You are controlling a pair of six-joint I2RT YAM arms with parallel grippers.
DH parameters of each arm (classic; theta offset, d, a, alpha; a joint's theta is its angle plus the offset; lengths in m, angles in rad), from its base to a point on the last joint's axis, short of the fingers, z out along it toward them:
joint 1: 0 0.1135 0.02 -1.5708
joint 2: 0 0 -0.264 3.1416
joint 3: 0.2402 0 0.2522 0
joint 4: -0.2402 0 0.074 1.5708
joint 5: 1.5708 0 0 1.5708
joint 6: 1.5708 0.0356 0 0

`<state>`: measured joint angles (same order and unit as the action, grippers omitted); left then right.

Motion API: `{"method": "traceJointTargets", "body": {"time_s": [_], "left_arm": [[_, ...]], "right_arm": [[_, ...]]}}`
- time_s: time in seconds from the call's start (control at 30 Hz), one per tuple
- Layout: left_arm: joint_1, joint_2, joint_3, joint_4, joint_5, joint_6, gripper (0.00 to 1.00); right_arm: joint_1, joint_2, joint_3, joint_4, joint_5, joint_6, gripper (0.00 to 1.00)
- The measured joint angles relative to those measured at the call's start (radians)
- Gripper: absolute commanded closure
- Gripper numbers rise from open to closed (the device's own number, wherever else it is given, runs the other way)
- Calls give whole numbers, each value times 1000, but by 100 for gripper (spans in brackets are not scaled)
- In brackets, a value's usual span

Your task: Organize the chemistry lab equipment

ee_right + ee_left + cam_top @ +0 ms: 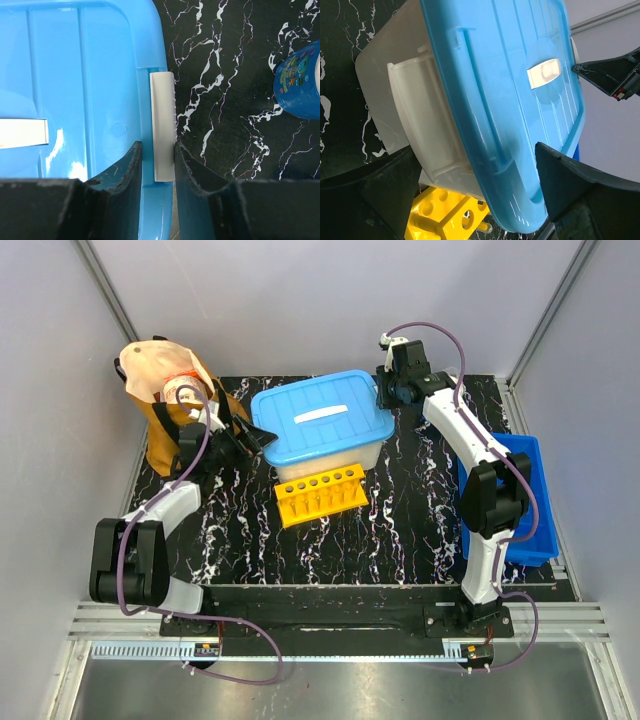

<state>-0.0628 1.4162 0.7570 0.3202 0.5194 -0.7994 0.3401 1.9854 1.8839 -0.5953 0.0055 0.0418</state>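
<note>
A clear storage box with a blue lid (320,425) stands mid-table. My right gripper (158,150) is shut on the white latch (163,125) at the lid's right end (385,390). My left gripper (475,170) is open wide at the box's left end (255,440). Its fingers (380,185) straddle the lid's edge (520,165) and the white latch (427,125) there. A yellow tube rack (320,492) lies just in front of the box, its holes empty. Other chemistry lab equipment is out of view.
A brown cloth bag (165,390) sits at the back left, beside the left arm. A blue bin (525,505) stands at the table's right edge behind the right arm. A blue printed round container (300,80) lies right of the box.
</note>
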Motion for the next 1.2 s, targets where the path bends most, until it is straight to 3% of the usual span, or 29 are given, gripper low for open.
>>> {"method": "traceJointTargets", "body": {"time_s": [0.3, 0.57, 0.7, 1.2], "left_arm": [[-2, 11, -21, 48, -9, -6, 8], [-2, 16, -23, 61, -18, -4, 18], [-17, 21, 32, -35, -55, 63, 21], [-179, 26, 316, -470, -435, 401, 46]], "right_arm": [[0, -3, -7, 7, 0, 0, 93], [-1, -6, -13, 13, -6, 0, 93], [-1, -6, -15, 16, -7, 0, 94], [-2, -24, -52, 50, -8, 0, 93]]}}
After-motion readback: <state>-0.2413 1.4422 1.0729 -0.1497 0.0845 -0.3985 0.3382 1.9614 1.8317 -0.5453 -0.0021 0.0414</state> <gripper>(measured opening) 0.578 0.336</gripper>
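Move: The box's left latch hangs open below the blue lid's rim, about 3 cm ahead of the left hand, 2 cm to its left and 3 cm lower. The lid's middle is some 6 cm ahead and 11 cm to this hand's right, about level with it; the yellow rack is roughly 11 cm back, 11 cm right and 11 cm lower, the orange bag 15 cm left and 2 cm ahead. From the right hand the left latch lies about 23 cm left, 9 cm back and 3 cm below. The left latch is folded up onto the lid's rim by the left hand's lower finger: after barely moving at first, the hand rolls its left side up some 30 degrees while easing about 2 cm forward and then rising slightly, its wide-open fingers closing to a little over half. The right hand stays put, still pinching the rim at the right latch. ##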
